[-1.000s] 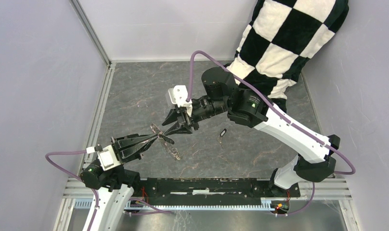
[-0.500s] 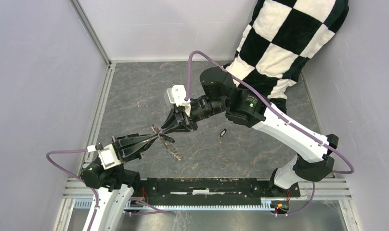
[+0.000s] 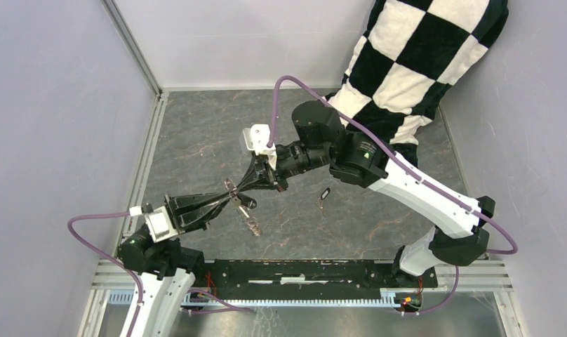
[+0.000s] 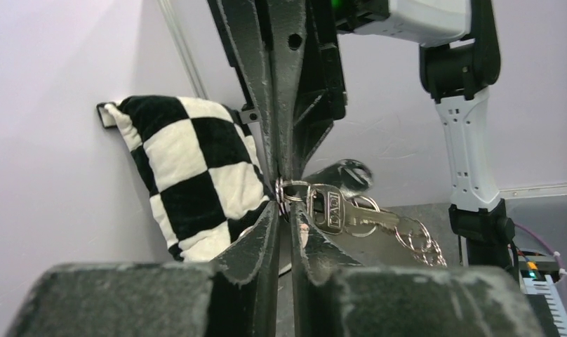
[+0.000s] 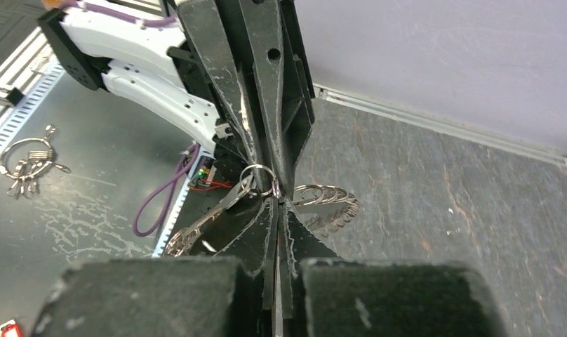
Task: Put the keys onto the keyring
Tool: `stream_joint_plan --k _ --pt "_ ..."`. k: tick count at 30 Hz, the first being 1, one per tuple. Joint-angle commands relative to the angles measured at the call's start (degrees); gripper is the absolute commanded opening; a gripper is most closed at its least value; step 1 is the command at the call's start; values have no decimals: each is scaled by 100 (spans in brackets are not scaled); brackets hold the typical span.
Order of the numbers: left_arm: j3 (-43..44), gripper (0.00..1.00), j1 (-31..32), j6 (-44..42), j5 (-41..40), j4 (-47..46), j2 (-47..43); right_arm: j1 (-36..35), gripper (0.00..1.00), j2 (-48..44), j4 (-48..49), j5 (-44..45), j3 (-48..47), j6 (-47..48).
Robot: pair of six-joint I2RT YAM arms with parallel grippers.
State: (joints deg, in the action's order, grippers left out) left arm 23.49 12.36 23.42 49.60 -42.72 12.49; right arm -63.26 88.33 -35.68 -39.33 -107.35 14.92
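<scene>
My left gripper (image 3: pixel 230 199) and right gripper (image 3: pixel 244 188) meet tip to tip above the table. Both pinch one small split ring (image 4: pixel 289 191), which carries a silvery key (image 4: pixel 333 210) and a chain (image 4: pixel 421 239). The left gripper (image 4: pixel 286 207) shows only a narrow slit, with the ring wire in it. The right gripper (image 5: pixel 277 203) is fully shut on the same small ring (image 5: pixel 258 179). The keyring (image 5: pixel 326 203), a toothed metal wreath, hangs just below the tips. One black-headed key (image 3: pixel 324 195) lies loose on the table to the right.
A checkered black-and-white cloth (image 3: pixel 421 63) hangs over the back right corner. Grey walls close in the table (image 3: pixel 196 133) at left and back. A metal rail (image 3: pixel 302 281) runs along the near edge. A bunch of keys (image 5: pixel 28 165) lies on the metal surface beyond the rail.
The right gripper's fingers closed onto the small ring that the left gripper was holding. Both grippers shifted slightly, and the hanging key swung a little.
</scene>
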Motion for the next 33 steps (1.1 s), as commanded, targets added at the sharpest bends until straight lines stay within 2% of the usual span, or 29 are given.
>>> stream_joint_plan --k 1,7,11,14,18,21,33 --pt "475 20 3 -720 -296 842 65 -17 0 -392 363 806 312 -159" --pt "821 45 3 -1505 -1025 2126 -76 -12 0 -684 73 1540 420 -217" --pt "1088 51 3 -1933 -1199 2631 -50 -19 0 -769 -145 1859 505 -262" --pt "1233 54 3 -1763 -629 2682 81 -18 0 -710 -277 2130 476 -330" --pt "1393 60 3 -825 287 2596 652 -62 0 -601 -372 2309 395 -393" --pt "1466 71 3 -296 579 2490 1065 -134 0 -444 -563 2630 238 -393" --pt "1185 88 12 -622 464 2032 1440 -556 0 264 -1172 4021 -659 -783"
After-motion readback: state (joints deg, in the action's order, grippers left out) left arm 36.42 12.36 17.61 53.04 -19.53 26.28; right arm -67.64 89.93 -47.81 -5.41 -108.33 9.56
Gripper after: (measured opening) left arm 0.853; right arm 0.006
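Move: My two hands meet about 40 cm above the table, both sets of tips at the top edge of the keyring. The keyring hangs with its middle roughly 5 cm below either hand, 2 cm back and 2 cm right of my left hand, 1 cm back and 1 cm right of my right hand. The black-headed key on it is about 2 cm back, 2 cm right and 1 cm below my left hand. A loose black fob lies on the table, some 12 cm ahead and 20 cm right of my left hand. My left hand lets go at the small ring and spreads wide while travelling about 5 cm forward, first easing left, then coming back right and tipping down some 20 degrees towards the keyring's held edge. My right hand keeps its pinch and carries the keyring forward and down, about 6 cm each way, drifting slightly right and swinging some 30 degrees clockwise. ##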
